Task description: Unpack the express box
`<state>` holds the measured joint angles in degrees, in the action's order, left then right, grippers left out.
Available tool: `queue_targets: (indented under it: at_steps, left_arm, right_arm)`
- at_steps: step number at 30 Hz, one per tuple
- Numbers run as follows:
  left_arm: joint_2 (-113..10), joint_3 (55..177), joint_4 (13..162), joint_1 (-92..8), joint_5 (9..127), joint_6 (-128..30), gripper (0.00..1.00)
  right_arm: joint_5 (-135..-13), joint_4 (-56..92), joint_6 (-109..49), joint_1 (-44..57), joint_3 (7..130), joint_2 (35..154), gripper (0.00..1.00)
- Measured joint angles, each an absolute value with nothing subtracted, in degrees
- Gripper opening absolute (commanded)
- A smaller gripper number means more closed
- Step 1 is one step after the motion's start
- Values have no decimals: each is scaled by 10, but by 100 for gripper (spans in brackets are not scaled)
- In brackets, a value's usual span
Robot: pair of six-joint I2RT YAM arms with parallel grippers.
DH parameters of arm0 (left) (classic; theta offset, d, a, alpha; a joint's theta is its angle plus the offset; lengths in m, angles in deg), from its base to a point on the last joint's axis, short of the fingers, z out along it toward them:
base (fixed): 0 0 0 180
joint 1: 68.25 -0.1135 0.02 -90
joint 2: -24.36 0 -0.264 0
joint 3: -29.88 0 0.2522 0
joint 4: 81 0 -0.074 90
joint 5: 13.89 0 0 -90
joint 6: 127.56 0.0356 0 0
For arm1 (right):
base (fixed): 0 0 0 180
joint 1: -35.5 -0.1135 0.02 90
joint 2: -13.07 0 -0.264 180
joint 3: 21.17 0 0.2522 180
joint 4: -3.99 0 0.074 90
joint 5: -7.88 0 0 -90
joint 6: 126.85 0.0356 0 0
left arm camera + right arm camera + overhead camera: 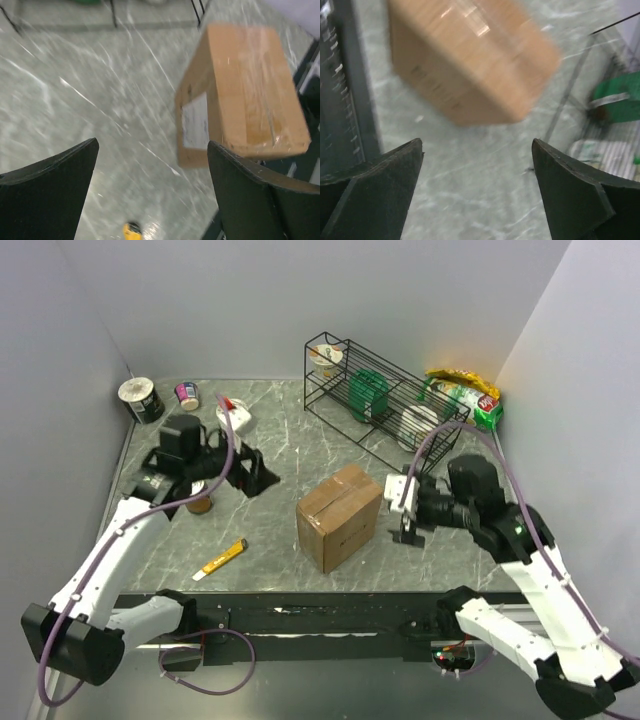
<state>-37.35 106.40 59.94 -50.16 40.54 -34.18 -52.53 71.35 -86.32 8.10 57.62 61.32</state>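
The express box [338, 515], a brown carton with clear tape over its shut top flaps, stands on the marble table between both arms. My left gripper [255, 475] hovers open to the box's left, some way off. In the left wrist view the box [245, 90] shows a white label [196, 122] on its side, beyond the open gripper [152, 145]. Just right of the box, my right gripper [398, 510] is open and points at it. The right wrist view has the box [470, 60] ahead of the empty, open gripper [477, 142].
A yellow utility knife [222, 560] lies near the front left, also seen as a yellow tip [132, 231]. A black wire rack [385, 400] with a green pack [367, 395] stands at the back, snack bags [465, 390] beside it. Cans [142, 398] and cups [235, 418] sit back left.
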Motion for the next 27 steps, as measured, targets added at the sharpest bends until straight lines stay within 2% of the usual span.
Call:
queue_targets:
  at_steps: [4, 12, 21, 27]
  left_arm:
    - [-379, 1013, 611, -472, 434, -352, 99]
    - [-427, 960, 699, -458, 491, -400, 99]
    - [-457, 942, 738, -457, 483, -445, 99]
    - [-432, 939, 722, -458, 470, -430, 99]
  right_arm:
    - [-518, 731, -879, 81, 509, 594, 72]
    - [-520, 535, -782, 77, 308, 646, 58]
    - [-538, 335, -620, 70, 305, 771, 57]
    - [-539, 258, -565, 48, 357, 860, 59]
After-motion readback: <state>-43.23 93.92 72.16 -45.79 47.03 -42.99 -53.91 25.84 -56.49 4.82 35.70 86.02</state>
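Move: The express box's middle lies about 11 cm to the right hand's left, 9 cm ahead and some 19 cm below it. The wire rack stands roughly 25 cm beyond the box and 10 cm to the right of it. From the left hand, the box is about 15 cm to the right, level fore and aft and 20 cm lower; the yellow cutter is some 11 cm to that hand's left and 7 cm back, on the table. Right hand drops 15 cm, partly closing, then pushes forward-left against the box's right side; left sinks 10 cm. ##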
